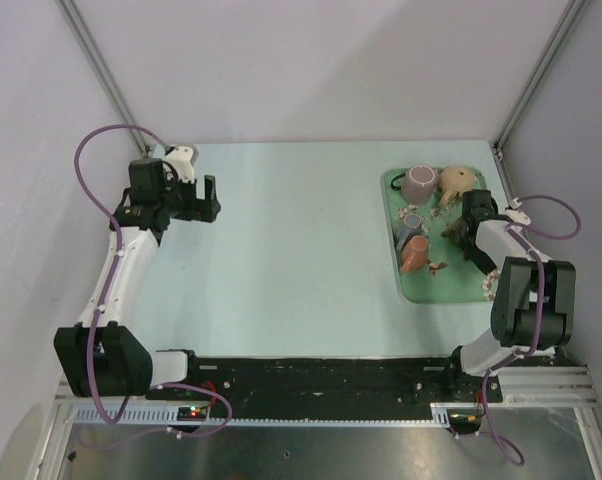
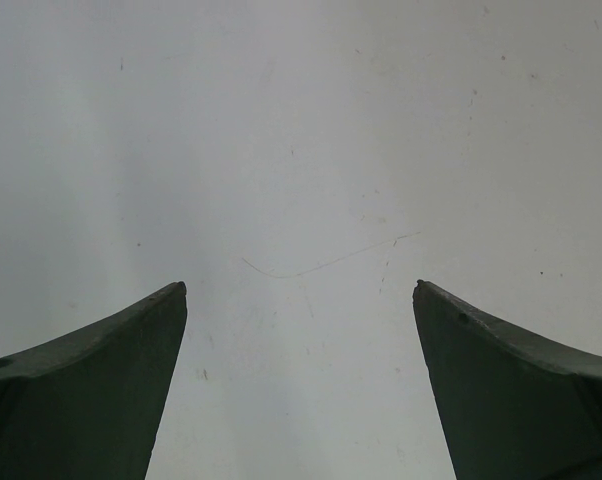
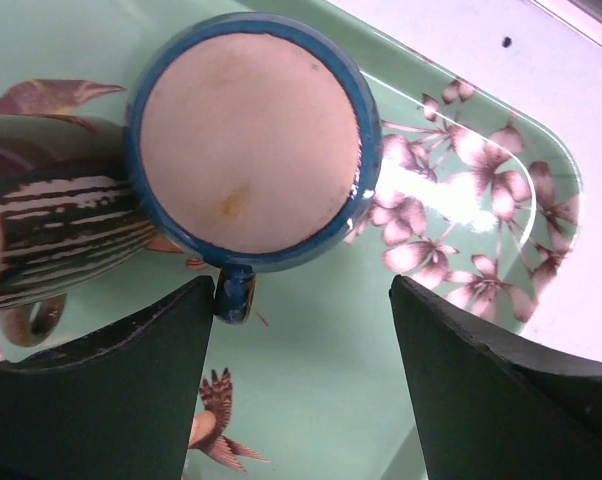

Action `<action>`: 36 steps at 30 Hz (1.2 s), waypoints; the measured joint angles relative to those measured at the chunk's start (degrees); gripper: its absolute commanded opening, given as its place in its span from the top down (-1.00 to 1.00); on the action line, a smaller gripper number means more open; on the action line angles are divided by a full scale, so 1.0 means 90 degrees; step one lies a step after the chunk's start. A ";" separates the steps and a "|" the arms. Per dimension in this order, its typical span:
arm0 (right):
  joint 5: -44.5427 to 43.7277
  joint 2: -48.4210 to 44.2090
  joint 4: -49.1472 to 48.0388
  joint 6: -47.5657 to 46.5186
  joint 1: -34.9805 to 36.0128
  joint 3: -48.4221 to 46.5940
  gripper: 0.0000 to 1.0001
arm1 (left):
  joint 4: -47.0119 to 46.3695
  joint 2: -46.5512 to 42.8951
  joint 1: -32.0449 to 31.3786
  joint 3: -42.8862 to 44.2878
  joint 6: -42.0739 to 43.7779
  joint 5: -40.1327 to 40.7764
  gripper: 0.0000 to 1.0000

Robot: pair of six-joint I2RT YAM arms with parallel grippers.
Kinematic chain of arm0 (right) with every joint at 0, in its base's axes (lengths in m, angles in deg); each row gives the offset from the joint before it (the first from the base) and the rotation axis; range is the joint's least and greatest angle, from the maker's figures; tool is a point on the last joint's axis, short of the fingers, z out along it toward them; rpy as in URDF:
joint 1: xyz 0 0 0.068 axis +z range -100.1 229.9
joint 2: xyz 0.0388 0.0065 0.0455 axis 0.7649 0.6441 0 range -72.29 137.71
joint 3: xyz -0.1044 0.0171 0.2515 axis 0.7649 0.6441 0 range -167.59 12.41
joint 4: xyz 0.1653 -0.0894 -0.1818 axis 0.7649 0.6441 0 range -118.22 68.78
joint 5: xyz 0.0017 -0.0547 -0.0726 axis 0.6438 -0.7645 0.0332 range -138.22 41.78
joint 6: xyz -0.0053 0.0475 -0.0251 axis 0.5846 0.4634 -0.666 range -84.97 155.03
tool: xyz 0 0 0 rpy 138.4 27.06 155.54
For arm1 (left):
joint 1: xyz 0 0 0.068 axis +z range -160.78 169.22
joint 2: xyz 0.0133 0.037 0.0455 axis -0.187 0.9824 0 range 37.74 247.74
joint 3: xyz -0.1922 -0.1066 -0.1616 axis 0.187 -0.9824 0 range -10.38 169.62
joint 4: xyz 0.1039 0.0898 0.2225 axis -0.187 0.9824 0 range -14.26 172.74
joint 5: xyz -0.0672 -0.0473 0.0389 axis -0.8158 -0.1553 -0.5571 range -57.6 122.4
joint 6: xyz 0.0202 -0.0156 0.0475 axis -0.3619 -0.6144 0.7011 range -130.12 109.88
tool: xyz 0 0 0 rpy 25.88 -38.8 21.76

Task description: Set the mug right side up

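Note:
A blue mug with a tan base [image 3: 249, 140] stands upside down on the green flowered tray [image 3: 321, 400], its handle [image 3: 233, 296] pointing at me. In the top view it is hidden under my right gripper. My right gripper [image 3: 301, 285] is open just short of the mug, its left finger [image 3: 131, 380] beside the handle, touching it or nearly so; it also shows in the top view [image 1: 468, 212]. My left gripper [image 1: 209, 200] is open and empty over bare table at the far left, as the left wrist view [image 2: 301, 300] also shows.
A striped mug [image 3: 61, 230] lies on its side left of the blue mug. A small grey mug [image 1: 411, 222] and an orange mug [image 1: 414, 255] sit on the tray's [image 1: 451, 285] left part. The tray's near right corner is close by.

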 measured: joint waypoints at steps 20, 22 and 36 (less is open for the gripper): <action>0.0699 -0.0010 -0.0313 -0.0673 -0.0357 0.0124 -0.13 | 0.0000 0.0002 0.0129 0.0000 0.0066 -0.0364 -0.97; 0.0750 0.0073 -0.0311 -0.0675 -0.0359 0.0124 -0.06 | 0.0000 0.0002 0.0151 0.0000 0.0066 -0.0430 -0.97; 0.0804 -0.0131 0.0036 -0.1081 -0.0386 0.0138 1.00 | 0.0192 0.0005 0.0170 0.0046 0.0112 -0.0767 -0.97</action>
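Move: The upside-down mug stands just beyond my right fingertips: its middle is about 5 cm right, 3 cm ahead and some 3 cm below the hand, its handle pointing back towards my fingers. The brown striped mug lies about 9 cm ahead, 2 cm left, and the orange mug roughly 1 cm ahead, 15 cm left, both about 3 cm lower. From my left hand the upside-down mug is roughly 73 cm right, 2 cm back and 19 cm down. I shift my right hand about a centimetre back and right, then up and forward again to line the fingers up with the mug's handle. Then I sink some 3 cm, narrowing the fingers until they pinch the handle near the bottom. Keeping that grip, I rise about 2 cm and ease back a centimetre. ##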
